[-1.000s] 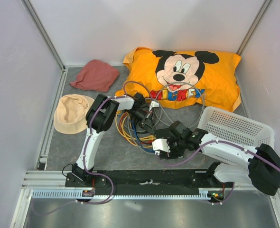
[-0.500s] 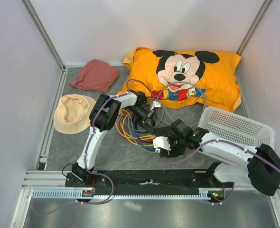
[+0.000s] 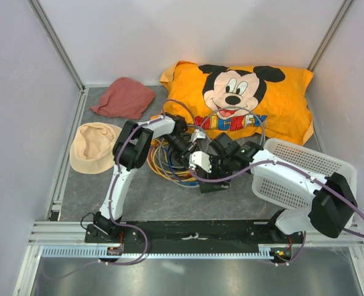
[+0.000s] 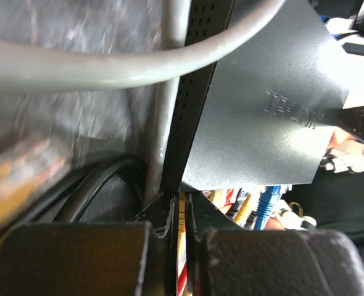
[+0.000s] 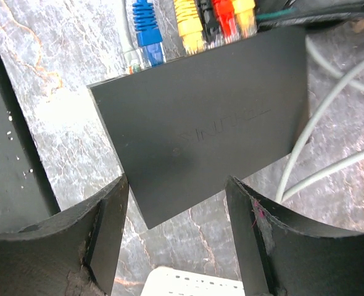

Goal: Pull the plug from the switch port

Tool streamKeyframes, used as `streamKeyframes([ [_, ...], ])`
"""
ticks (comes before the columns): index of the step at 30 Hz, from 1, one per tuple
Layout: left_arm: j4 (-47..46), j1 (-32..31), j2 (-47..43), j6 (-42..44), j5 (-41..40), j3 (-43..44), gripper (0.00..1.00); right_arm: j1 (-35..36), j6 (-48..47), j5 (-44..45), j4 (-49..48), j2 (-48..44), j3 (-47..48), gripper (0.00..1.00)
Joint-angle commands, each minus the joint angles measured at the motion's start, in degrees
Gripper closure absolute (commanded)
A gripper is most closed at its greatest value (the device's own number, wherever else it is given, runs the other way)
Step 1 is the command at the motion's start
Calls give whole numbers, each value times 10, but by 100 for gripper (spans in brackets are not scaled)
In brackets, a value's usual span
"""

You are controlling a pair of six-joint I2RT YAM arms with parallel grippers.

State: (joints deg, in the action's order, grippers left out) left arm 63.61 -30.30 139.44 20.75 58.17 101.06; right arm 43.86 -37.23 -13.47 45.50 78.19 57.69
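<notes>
The switch (image 5: 200, 117) is a flat black box lying on the grey table, and its near corner reaches between the fingers of my open right gripper (image 5: 177, 185). Blue (image 5: 146, 24), yellow (image 5: 188, 24) and red (image 5: 224, 15) plugs sit in its far edge. From above, the right gripper (image 3: 218, 174) covers most of the switch (image 3: 214, 186). My left gripper (image 4: 181, 200) is shut, with a thin yellow cable pinched in the slit, right at the switch (image 4: 256, 117) edge. The top view shows the left gripper (image 3: 183, 147) among the cables.
An orange Mickey pillow (image 3: 256, 102) lies at the back. A white mesh basket (image 3: 302, 169) sits under the right forearm, its rim (image 5: 194, 285) just below the right fingers. Coloured cables (image 3: 168, 168) are heaped left of the switch. A red cloth (image 3: 123, 97) and a beige hat (image 3: 94, 145) lie far left.
The right arm has swung left and away from the near edge, bringing its gripper over the switch with its jaws a little wider. The left gripper stays shut and has shifted slightly among the cables.
</notes>
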Motion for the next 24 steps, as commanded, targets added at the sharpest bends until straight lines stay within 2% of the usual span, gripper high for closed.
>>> streamKeyframes([
  [1,-10,-1,-20,46,-174,-17,98,-4,10,17,-81,17,2,29],
  [8,-27,0,-41,65,-244,-46,98,-4,8,34,-95,-5,-73,29],
  [15,-41,9,-74,98,-295,-97,98,-5,17,37,-98,-23,-79,28],
  [20,-45,19,-84,115,-363,-84,98,-4,25,28,-114,-37,-94,27],
  [24,-73,22,-94,111,-394,-77,98,-4,50,21,-146,-19,-63,27],
])
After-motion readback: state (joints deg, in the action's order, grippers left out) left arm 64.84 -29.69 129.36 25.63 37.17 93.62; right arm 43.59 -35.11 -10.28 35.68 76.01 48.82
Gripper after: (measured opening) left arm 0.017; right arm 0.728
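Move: My left fingers are already nearly shut at the end yellow plug, on the left-facing port side of the switch; the switch's middle lies about 8 cm to their right, 4 cm back and slightly lower, and the blue plug some 7 cm straight back. From my open right hand the switch's middle is about 4 cm left, 2 cm ahead and 8 cm below, with the yellow plug about 12 cm left, 6 cm ahead and 8 cm below. With my left fingers kept shut I draw my left hand about 6 cm to the left, almost level, away from the switch's port side over the tangled cables, the wrist rolling and tipping up some 20 degrees. My right hand, still wide open, sinks about 4 cm over the switch, drifting slightly left, then comes back up by 1 cm. ##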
